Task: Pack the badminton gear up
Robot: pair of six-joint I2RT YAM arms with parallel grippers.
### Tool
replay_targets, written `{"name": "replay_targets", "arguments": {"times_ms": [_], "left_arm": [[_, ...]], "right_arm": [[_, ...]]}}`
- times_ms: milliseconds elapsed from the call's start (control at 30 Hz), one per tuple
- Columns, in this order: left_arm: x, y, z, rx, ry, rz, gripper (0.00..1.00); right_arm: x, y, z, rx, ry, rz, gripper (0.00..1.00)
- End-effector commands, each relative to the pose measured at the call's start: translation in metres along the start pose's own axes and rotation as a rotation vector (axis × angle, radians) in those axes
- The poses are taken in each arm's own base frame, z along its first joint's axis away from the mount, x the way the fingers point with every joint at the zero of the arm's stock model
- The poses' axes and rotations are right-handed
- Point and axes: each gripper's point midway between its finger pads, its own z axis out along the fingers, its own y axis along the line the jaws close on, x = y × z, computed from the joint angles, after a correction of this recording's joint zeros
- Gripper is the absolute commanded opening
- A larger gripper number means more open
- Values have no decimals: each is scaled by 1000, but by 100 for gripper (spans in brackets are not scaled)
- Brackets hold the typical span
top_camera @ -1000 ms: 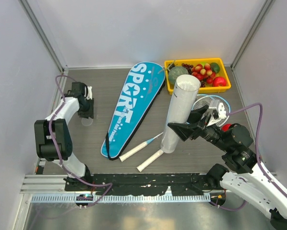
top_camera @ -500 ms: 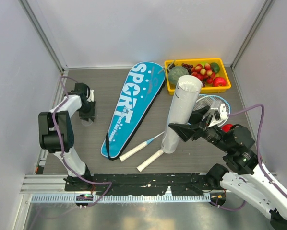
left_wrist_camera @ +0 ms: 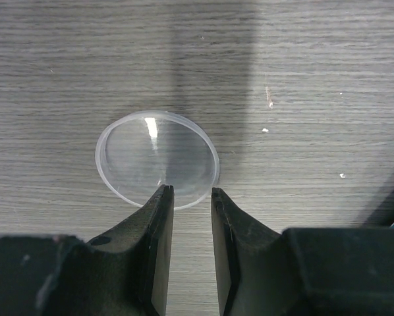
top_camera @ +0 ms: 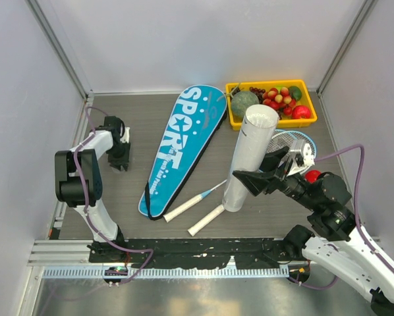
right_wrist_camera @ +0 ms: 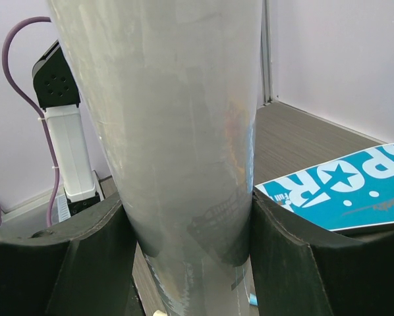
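The long white tube (top_camera: 250, 158) is held tilted above the table, its open top toward the yellow tray. My right gripper (top_camera: 244, 179) is shut on its lower part, and the tube (right_wrist_camera: 177, 131) fills the right wrist view between the two pads. The blue SPORT bag (top_camera: 184, 145) lies flat at centre. Two white racket handles (top_camera: 184, 207) point to the front, and the racket heads (top_camera: 292, 141) lie behind the tube. My left gripper (left_wrist_camera: 192, 191) hangs low at the far left, narrowly open, with its tips at the near rim of a clear round lid (left_wrist_camera: 157, 158). No shuttlecock shows.
The yellow tray (top_camera: 233, 122) of fruit stands at the back right. A red round fruit (top_camera: 311, 175) lies beside the right arm. Grey walls close in the left, back and right sides. The bag's edge (right_wrist_camera: 342, 191) lies just left of the tube.
My left gripper has dropped toward the table and now covers the clear lid in the top view. The right gripper and the tube have barely moved.
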Motion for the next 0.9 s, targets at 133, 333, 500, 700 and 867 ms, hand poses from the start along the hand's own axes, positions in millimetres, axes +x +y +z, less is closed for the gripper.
{"name": "replay_targets", "arguments": {"times_ms": [133,333,500,700,867], "left_arm": [[-8,3,-3,-3,11,22,29],[-9,1,-2,5,3,20,27],[-11,1,2,5,9,23,14],[-11,0,4,-6,13,34,2],[-15,-10,-19,32,-24,74,0]], "right_arm": [[-41,13,-5,-33,-127,-40,41],[-42,14,-6,-36,-131,-41,41],[-44,15,-5,-41,-134,-48,41],[-45,13,-6,-36,-131,-68,41],[-37,9,-4,-20,-107,-53,41]]}}
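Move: The clear round lid lies flat just below the left fingertips, its middle about 2 cm to their left, 1 cm ahead and 1 cm below, its right rim close to the right-hand fingertip. From the left hand, the blue SPORT bag's middle is roughly 25 cm right and 8 cm ahead; the nearer racket handle is some 27 cm right and 16 cm back. From the right hand, the lid is about 50 cm left, 20 cm ahead and 36 cm lower. The clear lid's right rim is what the left hand works on: staying low over the table with its fingers pointing down, the hand shuts them from about a third open to fully closed on that rim, easing less than 1 cm forward and down. The right hand keeps its hold on the white tube, held up nearly still. ##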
